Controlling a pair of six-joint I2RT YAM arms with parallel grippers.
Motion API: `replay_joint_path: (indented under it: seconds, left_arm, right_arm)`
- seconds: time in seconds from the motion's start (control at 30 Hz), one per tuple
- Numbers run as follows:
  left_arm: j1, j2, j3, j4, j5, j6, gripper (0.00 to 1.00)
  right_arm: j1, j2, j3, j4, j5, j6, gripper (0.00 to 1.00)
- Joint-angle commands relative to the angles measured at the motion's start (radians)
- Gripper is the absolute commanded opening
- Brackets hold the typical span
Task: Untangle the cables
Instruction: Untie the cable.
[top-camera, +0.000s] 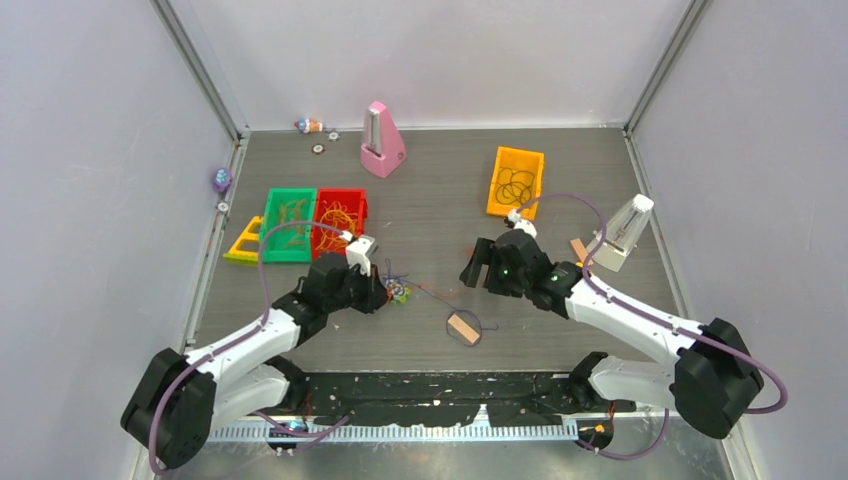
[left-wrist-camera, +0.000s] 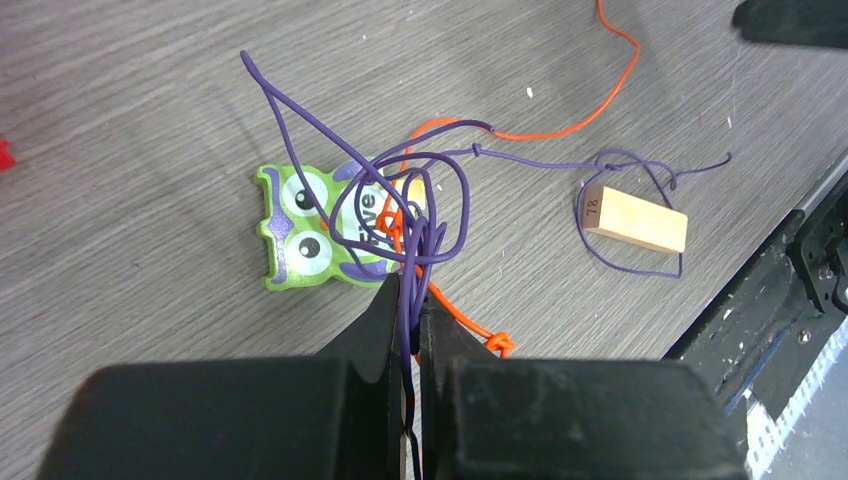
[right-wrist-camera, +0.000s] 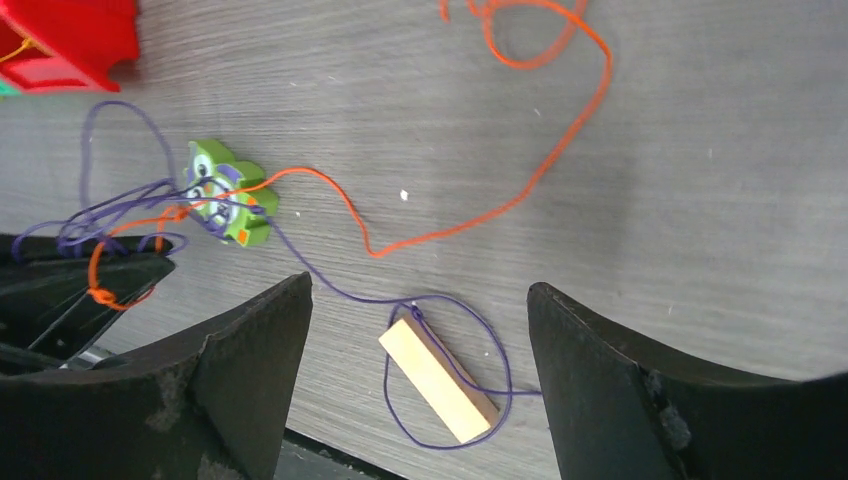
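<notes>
The cables are a purple strand (left-wrist-camera: 545, 163) and an orange strand (left-wrist-camera: 637, 48), knotted together over a green owl toy (left-wrist-camera: 310, 235). My left gripper (left-wrist-camera: 410, 300) is shut on the purple strand at the knot, low over the table (top-camera: 385, 293). The purple strand runs right and loops around a small wooden block (left-wrist-camera: 635, 220). My right gripper (right-wrist-camera: 420, 287) is open and empty, above the table near that block (right-wrist-camera: 437, 380); it also shows in the top view (top-camera: 478, 268). The orange strand (right-wrist-camera: 545, 170) trails loose across the table toward the far side.
Green bin (top-camera: 290, 225) and red bin (top-camera: 341, 215) with wires stand at left, an orange bin (top-camera: 516, 182) with black loops at back right. A pink metronome (top-camera: 381, 140) is at the back, a white one (top-camera: 625, 233) at right. A black strip (top-camera: 440, 395) borders the near edge.
</notes>
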Motion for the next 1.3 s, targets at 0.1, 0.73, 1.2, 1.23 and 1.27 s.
replay_joint_path:
  seconds: [0.1, 0.73, 1.2, 1.23, 1.27]
  left_arm:
    - [-0.012, -0.046, -0.024, 0.102, -0.017, 0.020, 0.00]
    - [-0.036, -0.011, -0.034, 0.118, -0.025, 0.011, 0.00]
    - [-0.037, -0.018, -0.029, 0.089, -0.046, 0.016, 0.00]
    - [-0.038, -0.015, -0.025, 0.089, -0.046, 0.015, 0.00]
    - [-0.037, -0.011, -0.023, 0.088, -0.045, 0.014, 0.00]
  right_arm:
    - [0.015, -0.066, -0.140, 0.115, 0.059, 0.319, 0.85]
    - [0.011, 0.232, -0.146, 0.487, -0.040, 0.432, 0.25]
    - [-0.440, -0.111, -0.124, 0.218, 0.018, 0.205, 0.06]
    - [-0.489, -0.154, -0.123, 0.199, 0.033, 0.183, 0.06]
    - [-0.513, -0.173, -0.120, 0.155, 0.041, 0.176, 0.06]
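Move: The near stretch of the orange cable lies about 7 cm below the open right gripper, some 3 cm to its left and 1 cm ahead. From there the purple tangle is about 16 cm left, level front to back; the owl toy is 15 cm left and 1 cm back; the wooden block is 10 cm back and 2 cm left. From the left gripper, already pinching the tangle, that orange stretch lies roughly 14 cm right and 6 cm ahead. Sink the right gripper about 7 cm, first easing back, then swinging left onto the orange cable, and shut its fingers on it. Then pull quickly right, forward and up, about 12 cm to the right, away from the tangle, turning the wrist clockwise. Keep the left gripper shut and nearly still on the purple cable. ##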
